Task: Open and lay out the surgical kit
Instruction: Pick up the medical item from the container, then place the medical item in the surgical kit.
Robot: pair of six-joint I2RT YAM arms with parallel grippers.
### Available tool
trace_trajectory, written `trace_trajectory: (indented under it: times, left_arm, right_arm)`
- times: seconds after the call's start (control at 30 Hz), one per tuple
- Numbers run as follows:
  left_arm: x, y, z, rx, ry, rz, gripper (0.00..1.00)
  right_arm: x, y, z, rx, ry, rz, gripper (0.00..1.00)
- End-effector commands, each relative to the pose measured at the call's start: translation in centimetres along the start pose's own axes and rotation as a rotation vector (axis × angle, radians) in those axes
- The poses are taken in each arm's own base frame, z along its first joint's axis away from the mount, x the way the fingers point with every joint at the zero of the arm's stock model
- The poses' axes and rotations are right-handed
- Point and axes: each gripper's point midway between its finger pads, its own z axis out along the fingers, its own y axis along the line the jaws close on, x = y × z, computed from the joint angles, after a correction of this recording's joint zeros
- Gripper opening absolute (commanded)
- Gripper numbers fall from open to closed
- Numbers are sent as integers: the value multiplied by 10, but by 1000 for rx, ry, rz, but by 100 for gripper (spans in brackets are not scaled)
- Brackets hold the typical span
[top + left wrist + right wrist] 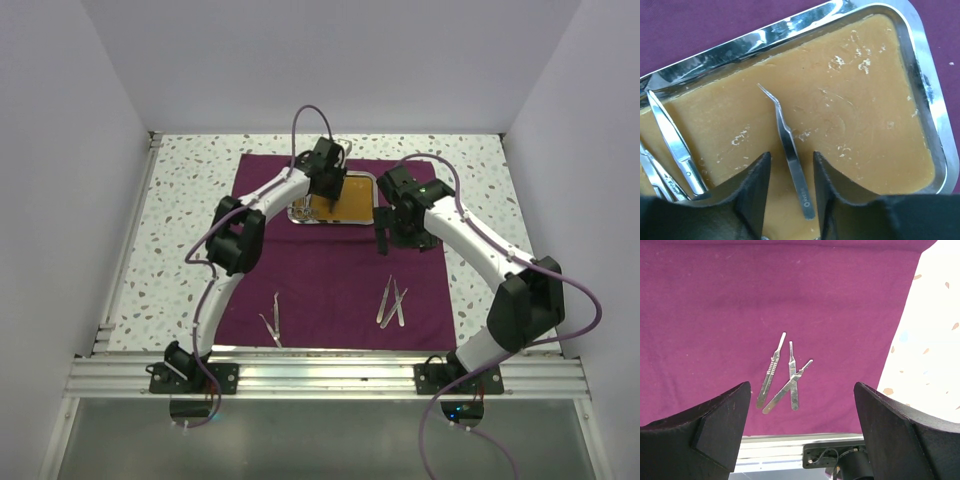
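The dark purple cloth wrap [330,270] lies spread flat on the table. On its far part sits the steel tray [927,100] with an orange-brown liner [850,115]. My left gripper [790,155] hangs low inside the tray, its fingers [752,185] standing on either side of thin bent tweezers [790,150], with a gap on each side. More silver instruments [675,142] lie at the tray's left end. My right gripper [801,385] is open wide above the cloth, holding nothing. Below it lie three slim steel handles [782,380], two of them crossing. Two more slim instruments lie near the cloth's front left.
Speckled tabletop [930,340] shows past the cloth's right edge. An aluminium rail [320,375] with both arm bases runs along the near edge. White walls close in the table on the left, back and right.
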Motion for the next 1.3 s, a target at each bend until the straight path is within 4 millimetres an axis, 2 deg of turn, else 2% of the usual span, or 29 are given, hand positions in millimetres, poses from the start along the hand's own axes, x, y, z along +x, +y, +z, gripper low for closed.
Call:
trace_trajectory:
  times: [0.0,0.03,0.23,0.4,0.5,0.6,0.63,0.7,0.73,0.77,0.8,0.83,0.87,0.9,0.93,0.97,1.0,1.07,1.1,1.13,1.17,1.2,1.23,1.27]
  left_arm:
    - [3,0,9,-3,1,16,38]
    - [3,3,9,-26,-2,16,28]
    - [3,2,8,-33,0,25,1]
    - [-1,-1,3,-34,-9,34,0]
    - [-12,-3,-5,-37,-35,36,0]
    - [-38,-5,-30,-42,-97,35,0]
    - [-53,-7,-47,-43,-134,35,0]
    - [-63,-4,-64,-68,-158,35,0]
    - [-74,-4,-82,-74,-187,33,0]
    - [-77,-1,-91,-89,-196,30,0]
    - [-68,1,-95,-99,-174,20,0]
    - [-74,1,-115,-101,-198,7,0]
    - [-70,1,-123,-101,-191,-6,0]
    - [-45,3,-121,-106,-140,-27,0]
    - [-49,0,-146,-97,-170,-39,0]
    - [-39,0,-153,-110,-165,-46,0]
    - [-17,-2,-167,-114,-148,-56,0]
    - [6,-1,-181,-142,-136,-63,0]
    - [41,-1,-179,-159,-74,-71,0]
    - [45,-2,-199,-158,-98,-85,0]
    - [57,1,-205,-176,-89,-98,0]
    - [82,0,-216,-182,-64,-119,0]
    - [94,2,-222,-195,-55,-132,0]
    - [123,9,-222,-226,-16,-166,0]
  right_arm:
    - [-5,-4,-4,2,-23,-12,88]
    - [-4,-4,-3,2,-20,-14,88]
    - [-5,-4,-3,-6,-22,-18,88]
    - [-6,-4,-3,-10,-26,-18,88]
    - [-7,-4,-5,-13,-30,-19,88]
    - [-9,-5,-8,-15,-41,-14,88]
    - [-9,-4,-8,-17,-44,-16,88]
    - [-13,-7,-11,-5,-57,-20,88]
    - [-15,-9,-12,-1,-60,-18,88]
    - [-21,-8,-16,-7,-76,-15,88]
    - [-23,-9,-17,-9,-81,-16,88]
    - [-26,-10,-19,-13,-84,-9,88]
    - [-33,-9,-24,-23,-100,-1,88]
    - [-35,-8,-26,-32,-105,3,88]
    - [-38,-5,-28,-49,-106,9,88]
    - [-42,-1,-31,-67,-116,10,88]
    - [-44,1,-32,-79,-114,16,88]
    - [-48,10,-33,-117,-113,19,88]
    - [-49,12,-32,-126,-111,23,87]
    - [-50,15,-32,-141,-110,24,87]
    - [-49,20,-30,-159,-101,23,87]
    - [-49,21,-29,-167,-97,26,86]
    - [-48,25,-28,-179,-91,27,86]
    - [-46,27,-26,-192,-81,28,86]
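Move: The bent tweezers lie in the tray practically between the left hand's open fingers, within about 1 cm ahead and 1 cm below, with no sideways offset. The nearest scissors lie roughly 7 cm to its left, level ahead, and the tray's right rim about 11 cm to its right, also level ahead. From the right hand the tweezers are some 22 cm ahead, 17 cm left and 10 cm lower. Left hand pinches the tweezers, lifts some 12 cm and draws back about 17, veering left; right rises slightly. ##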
